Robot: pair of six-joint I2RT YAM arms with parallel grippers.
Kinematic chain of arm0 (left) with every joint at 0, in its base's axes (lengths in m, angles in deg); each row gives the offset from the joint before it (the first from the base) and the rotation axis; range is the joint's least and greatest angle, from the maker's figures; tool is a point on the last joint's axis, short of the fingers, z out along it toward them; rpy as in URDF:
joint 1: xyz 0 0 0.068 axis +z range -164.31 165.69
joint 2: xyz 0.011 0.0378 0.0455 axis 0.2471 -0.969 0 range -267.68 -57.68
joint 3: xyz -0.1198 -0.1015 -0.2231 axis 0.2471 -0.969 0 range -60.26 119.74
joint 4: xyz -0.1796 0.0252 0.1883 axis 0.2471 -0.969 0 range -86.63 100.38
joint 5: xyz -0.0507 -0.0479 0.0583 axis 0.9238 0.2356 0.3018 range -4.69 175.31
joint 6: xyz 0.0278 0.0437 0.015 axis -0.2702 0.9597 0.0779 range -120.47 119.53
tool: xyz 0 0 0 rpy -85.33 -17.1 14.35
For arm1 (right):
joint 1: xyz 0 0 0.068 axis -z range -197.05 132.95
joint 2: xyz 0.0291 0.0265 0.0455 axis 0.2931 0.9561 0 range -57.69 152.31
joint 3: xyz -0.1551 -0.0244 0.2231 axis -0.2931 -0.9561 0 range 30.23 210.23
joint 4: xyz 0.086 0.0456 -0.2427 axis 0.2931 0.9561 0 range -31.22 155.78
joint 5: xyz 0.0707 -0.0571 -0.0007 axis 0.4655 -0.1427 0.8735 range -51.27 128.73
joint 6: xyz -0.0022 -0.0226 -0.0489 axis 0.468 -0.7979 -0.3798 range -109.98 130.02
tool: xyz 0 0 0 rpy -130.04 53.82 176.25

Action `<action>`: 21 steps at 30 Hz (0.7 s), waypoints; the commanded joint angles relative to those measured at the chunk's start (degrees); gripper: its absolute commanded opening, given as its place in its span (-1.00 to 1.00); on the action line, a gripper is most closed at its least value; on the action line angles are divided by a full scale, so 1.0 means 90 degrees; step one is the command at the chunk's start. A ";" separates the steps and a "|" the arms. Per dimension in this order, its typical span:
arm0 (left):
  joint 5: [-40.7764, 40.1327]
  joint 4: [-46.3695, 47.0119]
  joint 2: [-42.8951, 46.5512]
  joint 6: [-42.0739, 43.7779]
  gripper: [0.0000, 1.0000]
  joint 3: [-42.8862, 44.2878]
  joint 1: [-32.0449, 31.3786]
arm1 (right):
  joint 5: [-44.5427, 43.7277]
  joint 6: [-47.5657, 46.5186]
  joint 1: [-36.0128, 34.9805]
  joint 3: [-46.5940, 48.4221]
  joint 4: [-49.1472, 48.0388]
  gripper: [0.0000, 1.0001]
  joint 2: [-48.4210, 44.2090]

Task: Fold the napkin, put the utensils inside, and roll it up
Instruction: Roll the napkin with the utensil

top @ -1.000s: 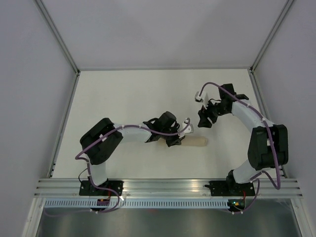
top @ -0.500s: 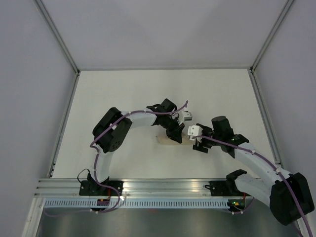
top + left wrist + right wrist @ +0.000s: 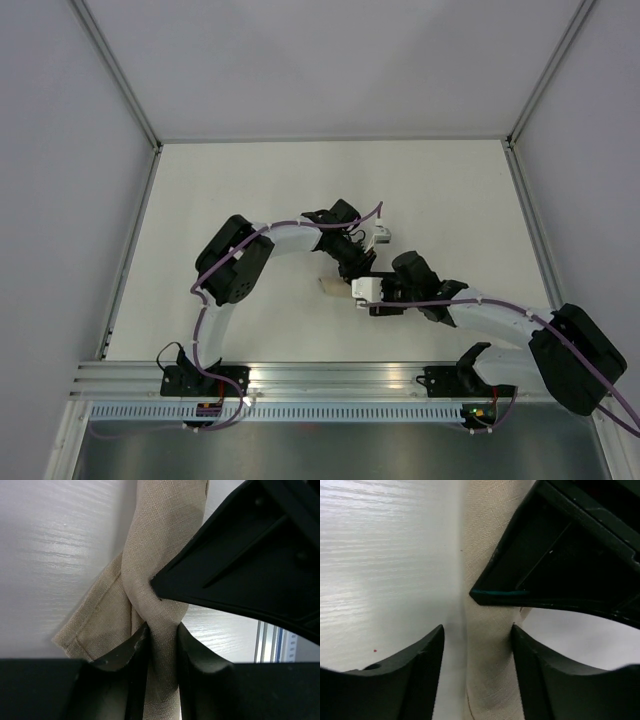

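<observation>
The beige napkin lies rolled into a tube on the table, and only its left end shows from above. My left gripper is shut on the napkin, with cloth pinched between its fingertips. My right gripper stands open, straddling the roll just beside the left one. In the right wrist view its jaws have one finger against the cloth and the other apart from it. The utensils are hidden.
The white table has a metal rail along its left side and right side. Both arms cross close together over the middle of the table. The aluminium base rail runs along the near edge.
My right arm has moved a short way down to the roll and now straddles it. My left gripper has shifted a little along the roll, still gripping cloth.
</observation>
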 commanded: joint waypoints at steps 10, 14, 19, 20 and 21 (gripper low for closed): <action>-0.1146 0.0137 0.0362 -0.0380 0.02 -0.0381 0.0032 | -0.0505 0.0120 -0.0117 0.0394 0.0315 -0.43 0.0798; -0.1653 0.0675 0.0899 -0.0536 0.09 -0.0615 0.0071 | -0.0291 0.0188 -0.0098 0.0560 0.0745 -0.49 0.0954; -0.2453 0.1320 0.1631 -0.0654 0.17 -0.0966 0.0120 | 0.0051 0.0218 0.0049 0.0980 0.1408 -0.51 0.1208; -0.2503 0.1543 0.1730 -0.0673 0.18 -0.1141 0.0149 | 0.0197 0.0218 0.0088 0.1048 0.1488 -0.51 0.1286; -0.2610 0.1700 0.1856 -0.0693 0.18 -0.1268 0.0168 | 0.0285 0.0198 0.0156 0.1165 0.1585 -0.51 0.1325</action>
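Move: The rolled napkin runs left to right under both hands. Its middle is about 2 cm to the left hand's right and level with its fingertips, still between them; the napkin's loose corner sits some 4 cm ahead and 1 cm right, its left end roughly 9 cm left and 1 cm back. From the right hand, that middle is about 1 cm ahead, 2 cm left and 1 cm below, between open fingers. The right fingers close from astride the rolled napkin to a pinch beside the left hand, easing about 1.5 cm forward onto it and slightly down, then holding almost still. Meanwhile the left fingers open their grip; that hand waits, then draws forward and left with some rise, roughly 4.5 cm in all, wrist turning some 20 degrees, fingers still astride the cloth. ##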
